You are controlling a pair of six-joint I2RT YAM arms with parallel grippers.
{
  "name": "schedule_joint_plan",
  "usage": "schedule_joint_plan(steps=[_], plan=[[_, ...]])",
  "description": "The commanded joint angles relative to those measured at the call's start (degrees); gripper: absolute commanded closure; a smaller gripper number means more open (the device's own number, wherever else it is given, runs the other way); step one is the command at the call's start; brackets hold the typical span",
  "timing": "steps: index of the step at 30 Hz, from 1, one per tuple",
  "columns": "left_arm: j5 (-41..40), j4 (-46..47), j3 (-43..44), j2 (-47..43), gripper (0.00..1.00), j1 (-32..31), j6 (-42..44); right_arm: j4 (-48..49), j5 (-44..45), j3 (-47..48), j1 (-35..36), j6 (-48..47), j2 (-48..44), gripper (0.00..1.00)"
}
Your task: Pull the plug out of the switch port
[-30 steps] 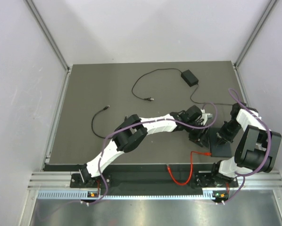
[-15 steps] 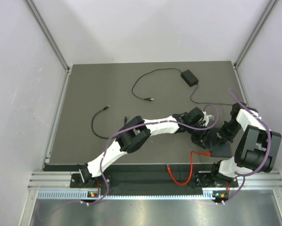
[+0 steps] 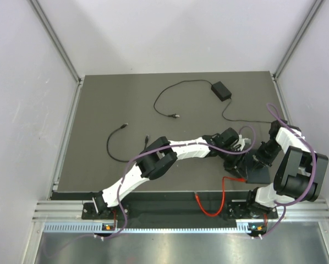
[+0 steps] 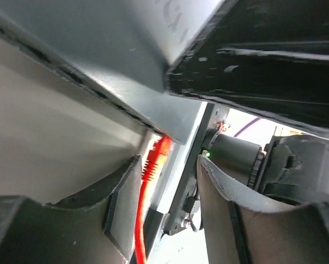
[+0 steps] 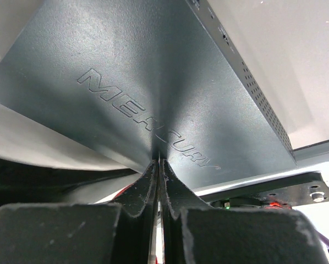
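Note:
The flat black box (image 5: 153, 82), lettered MERCURY, lies at the table's near right (image 3: 259, 175). My right gripper (image 5: 159, 163) is shut, its tips pressed down on the box's top. An orange-red plug (image 4: 155, 158) sits in the switch port (image 4: 164, 138) on the box's edge, and its red cable (image 3: 214, 209) loops over the table's front edge. My left gripper (image 4: 169, 165) is open around the plug. The plug lies close to the left finger (image 4: 118, 203) and apart from the right finger (image 4: 225, 209). In the top view the left gripper (image 3: 237, 166) stands just left of the box.
A small black power brick (image 3: 220, 89) with thin cords lies at the back of the table. A loose black cable (image 3: 114, 144) curls at mid left. The metal rail (image 3: 164, 212) and the arm bases run along the near edge.
My left gripper has moved toward the near edge and down to the plug, and its jaws have narrowed slightly. The right gripper has stayed pressed on the box.

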Motion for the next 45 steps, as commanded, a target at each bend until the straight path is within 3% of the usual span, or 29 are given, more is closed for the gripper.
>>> schedule_joint_plan(steps=[1,12,29,37,45], plan=[[2.8,2.5,2.2,2.3,0.5,-0.5,-1.6,3.1,1.9,-1.0,-0.4,-0.9,1.4,1.0],[3.3,3.4,4.6,5.5,0.53,-0.6,-3.4,3.0,2.1,-1.1,-0.4,-0.7,2.0,1.0],[0.6,-1.4,6.1,7.2,0.64,-0.4,-1.1,3.0,2.7,-1.2,-0.4,-0.6,2.2,1.0],[-0.8,-3.9,7.0,7.5,0.64,-0.4,0.8,3.0,3.0,-1.1,-0.4,-0.4,2.1,1.0],[-1.2,-4.5,7.0,7.6,0.74,-0.5,1.3,3.0,3.4,-1.0,-0.4,-0.2,2.2,1.0]])
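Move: Just off the left fingertips, the plug sits about 1 cm back, 2 cm to the right and 2 cm lower, in the switch's near left corner. From that hand the switch's middle is roughly 5 cm ahead, 7 cm right and 2 cm down, and the red cable's first bend about 7 cm left, level fore and aft, 3 cm down. From the right hand the plug is some 4 cm back, 4 cm left and 2 cm down. Sinking almost 2 cm and easing slightly to the right towards the plug, the left hand brings its half-open fingers down astride the red plug and its boot, narrowing their gap by about half. Its small backward shift at the start is undone, and the wrist tips about 5 degrees, then partly back. The right hand stays still, its shut fingertips kept on the switch's top. ##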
